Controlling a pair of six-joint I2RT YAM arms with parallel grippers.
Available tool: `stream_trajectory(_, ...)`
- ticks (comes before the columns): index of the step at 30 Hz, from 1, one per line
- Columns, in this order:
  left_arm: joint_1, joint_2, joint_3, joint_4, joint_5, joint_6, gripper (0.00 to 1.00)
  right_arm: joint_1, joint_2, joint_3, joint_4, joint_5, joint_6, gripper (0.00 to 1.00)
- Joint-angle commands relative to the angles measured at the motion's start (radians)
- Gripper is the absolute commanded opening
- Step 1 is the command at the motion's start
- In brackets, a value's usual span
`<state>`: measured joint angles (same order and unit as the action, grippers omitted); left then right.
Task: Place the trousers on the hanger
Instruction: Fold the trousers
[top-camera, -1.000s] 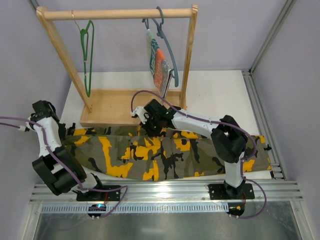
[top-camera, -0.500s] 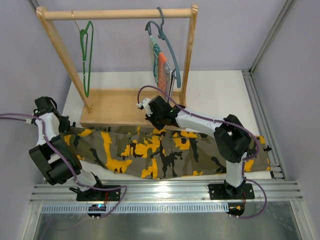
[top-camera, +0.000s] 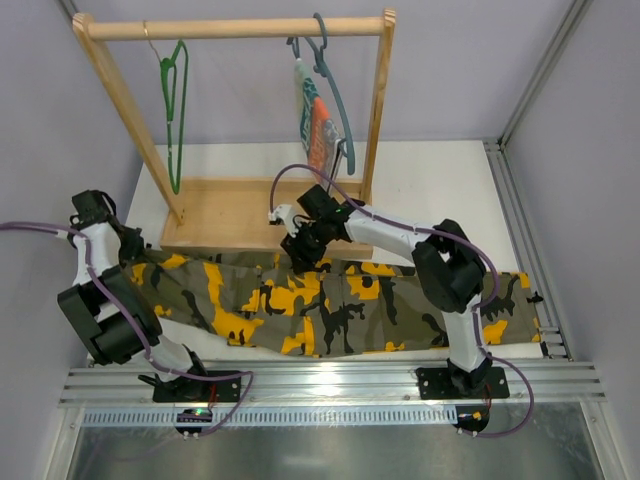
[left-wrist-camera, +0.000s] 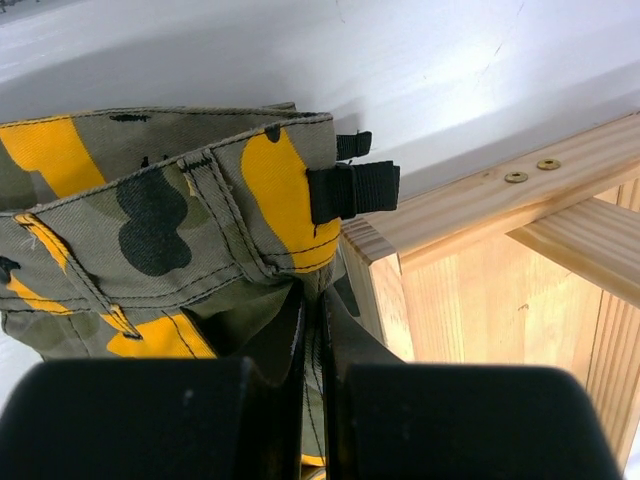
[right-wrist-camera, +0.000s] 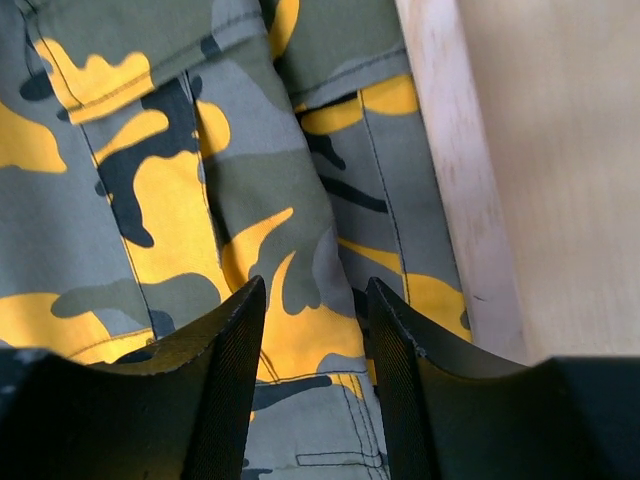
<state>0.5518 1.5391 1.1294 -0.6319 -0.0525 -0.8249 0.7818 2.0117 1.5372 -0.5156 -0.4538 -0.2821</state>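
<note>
The camouflage trousers (top-camera: 330, 305) lie flat across the table in front of the wooden rack. Their waistband end is at the left, where my left gripper (top-camera: 132, 252) is shut on it. In the left wrist view the fingers (left-wrist-camera: 312, 330) pinch a fold of the trousers (left-wrist-camera: 150, 200) beside a black strap. My right gripper (top-camera: 298, 252) hovers open over the trousers' far edge. Its fingers (right-wrist-camera: 315, 290) stand apart above the trousers (right-wrist-camera: 150, 150) with nothing held. The thin green hanger (top-camera: 175, 100) hangs on the left of the rack's bar.
The wooden rack (top-camera: 235, 28) stands behind the trousers, and its base board (top-camera: 230, 215) touches their far edge. A grey-blue hanger (top-camera: 335, 95) carrying a striped cloth (top-camera: 315, 135) hangs on the right. Aluminium rails (top-camera: 330, 385) run along the near edge.
My right gripper has opened and let go of the trousers' far edge, which has dropped back flat. The left gripper has drawn the waistband end a little back.
</note>
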Motion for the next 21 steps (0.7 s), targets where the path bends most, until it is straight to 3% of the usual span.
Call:
stream_trajectory(1,-0.001,0.01,0.012,0.092,0.019,0.027,0.01,-0.004,0.035,0.047,-0.05,-0.082,-0.052,0.49)
stream_trajectory(8,-0.003,0.021,0.012,0.087,0.025,0.043,0.01,-0.007,0.085,0.058,-0.055,-0.102,-0.06,0.48)
stream_trajectory(11,-0.003,0.023,0.012,0.083,0.014,0.052,0.01,-0.009,0.091,0.057,-0.054,-0.106,-0.055,0.36)
stream_trajectory(12,-0.001,0.024,0.012,0.078,0.013,0.055,0.01,-0.007,0.084,0.054,-0.049,-0.102,-0.052,0.22)
stream_trajectory(15,-0.003,0.029,0.015,0.072,0.003,0.058,0.01,-0.01,0.032,0.012,-0.003,-0.056,-0.016,0.04)
stream_trajectory(21,-0.004,0.067,0.062,0.028,-0.038,0.084,0.0,-0.029,-0.119,-0.107,0.092,0.136,0.083,0.04)
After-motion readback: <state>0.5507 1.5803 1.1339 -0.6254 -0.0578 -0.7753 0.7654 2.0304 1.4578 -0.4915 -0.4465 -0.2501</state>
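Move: The upper fold of the trousers to be pinched lies about 4 cm below the half-open right gripper, some 1 cm back and 1 cm to its right. The rack's front rail runs about 4 cm ahead, and its right front corner is 4 cm ahead and 16 cm to the right. From the left gripper, which already holds the waistband end, that fold is about 37 cm to the right, 3 cm back and roughly 6 cm below. Drop the right gripper about 4 cm onto the trousers' upper fold, easing back a little towards you, and shut the fingers there to pinch the cloth just short of the rack's rail. Once closed, draw the hand some 1 cm to the right with a slight lift. Keep the left fingers shut on the waistband end and let that hand sink about 1 cm. ##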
